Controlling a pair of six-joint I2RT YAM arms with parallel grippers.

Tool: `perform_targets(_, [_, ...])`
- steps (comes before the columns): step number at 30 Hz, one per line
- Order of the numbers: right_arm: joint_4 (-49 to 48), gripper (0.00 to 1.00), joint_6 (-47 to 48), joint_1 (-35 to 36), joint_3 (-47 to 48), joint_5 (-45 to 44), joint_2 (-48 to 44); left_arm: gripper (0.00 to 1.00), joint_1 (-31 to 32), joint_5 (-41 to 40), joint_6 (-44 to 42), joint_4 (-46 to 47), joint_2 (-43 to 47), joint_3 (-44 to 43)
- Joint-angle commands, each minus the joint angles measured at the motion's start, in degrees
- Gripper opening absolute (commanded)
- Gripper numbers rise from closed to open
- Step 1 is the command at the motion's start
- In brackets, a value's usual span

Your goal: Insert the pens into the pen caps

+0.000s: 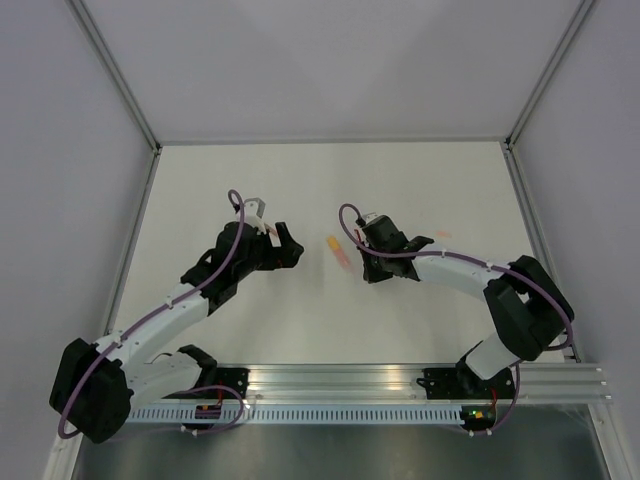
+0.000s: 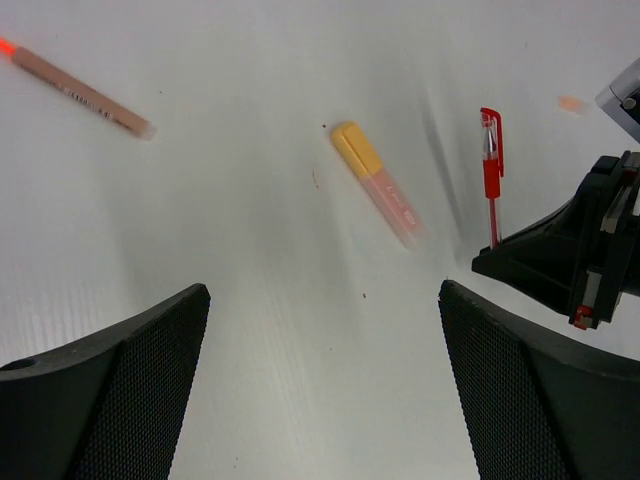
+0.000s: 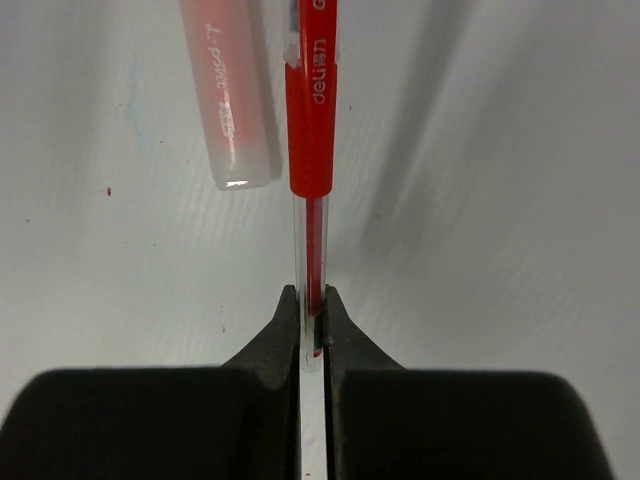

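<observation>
My right gripper (image 3: 311, 300) is shut on the back end of a clear-barrelled red pen (image 3: 313, 235), which has a red cap (image 3: 311, 120) on its far end. The left wrist view shows that pen (image 2: 492, 190) sticking out of the right gripper (image 2: 485, 262). Just left of it, a pink pen with an orange cap (image 2: 376, 182) lies on the table (image 1: 338, 250). Farther left lies a peach stick pen with a red tip (image 2: 82, 93). My left gripper (image 2: 325, 290) is open and empty, a little short of the orange-capped pen. A tiny peach stub (image 2: 572, 103) lies beyond.
Both arms meet over the middle of the white table (image 1: 330, 180), the left gripper (image 1: 290, 245) facing the right gripper (image 1: 364, 262) with a small gap between them. Grey walls and metal frame posts ring the table. The peach stub (image 1: 442, 234) lies right of the right wrist.
</observation>
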State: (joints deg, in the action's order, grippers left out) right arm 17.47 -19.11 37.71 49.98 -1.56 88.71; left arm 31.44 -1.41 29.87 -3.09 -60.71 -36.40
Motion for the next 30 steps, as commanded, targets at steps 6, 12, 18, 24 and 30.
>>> perform_targets(6, [0.1, 0.12, -2.2, 0.0, 3.7, 1.2, 6.0, 0.99, -0.1, -3.2, -2.5, 1.0, 3.8, 1.7])
perform_targets(12, [-0.9, 0.21, -2.7, 0.1, 3.8, 0.8, 7.7, 1.00, -0.1, -4.4, -2.2, 1.0, 6.4, 3.3])
perform_targets(18, [-0.9, 0.27, -3.8, 0.1, 3.9, 0.2, 7.8, 1.00, -0.1, -4.0, -2.3, 0.8, 5.8, 2.9])
perform_targets(24, [2.4, 0.29, -3.9, -0.1, 6.7, 0.5, 4.9, 0.99, -0.1, -5.7, -2.6, 0.6, 6.4, 3.2])
perform_targets(30, [8.0, 0.34, -4.0, -3.2, 15.7, -6.1, 1.1, 0.99, -0.1, -6.4, -2.8, 1.8, 5.3, 3.6])
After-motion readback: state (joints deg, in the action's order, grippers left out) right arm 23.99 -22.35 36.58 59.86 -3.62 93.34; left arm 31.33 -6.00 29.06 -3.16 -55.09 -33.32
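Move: Just ahead of the right hand, which holds the red pen by its thin end with the other end raised, is its resting place on the table: middle about 6 cm forward, 3 cm left and 3 cm below. The yellow-capped marker beside it lies some 8 cm forward and 6 cm left of this hand. An orange-tipped pen is roughly 17 cm forward and 23 cm left. From the left hand, the resting place is about 5 cm forward, 14 cm right and 14 cm down. Lowering the red pen almost straight down by some 3 cm onto the table along the yellow-capped marker's right side, the right hand opens from shut to about a third and lets go, stays low briefly, then lifts about 4.5 cm while drawing forward nearly 3 cm. The left hand, empty and wide open, eases about 2 cm left, away from the pen. ##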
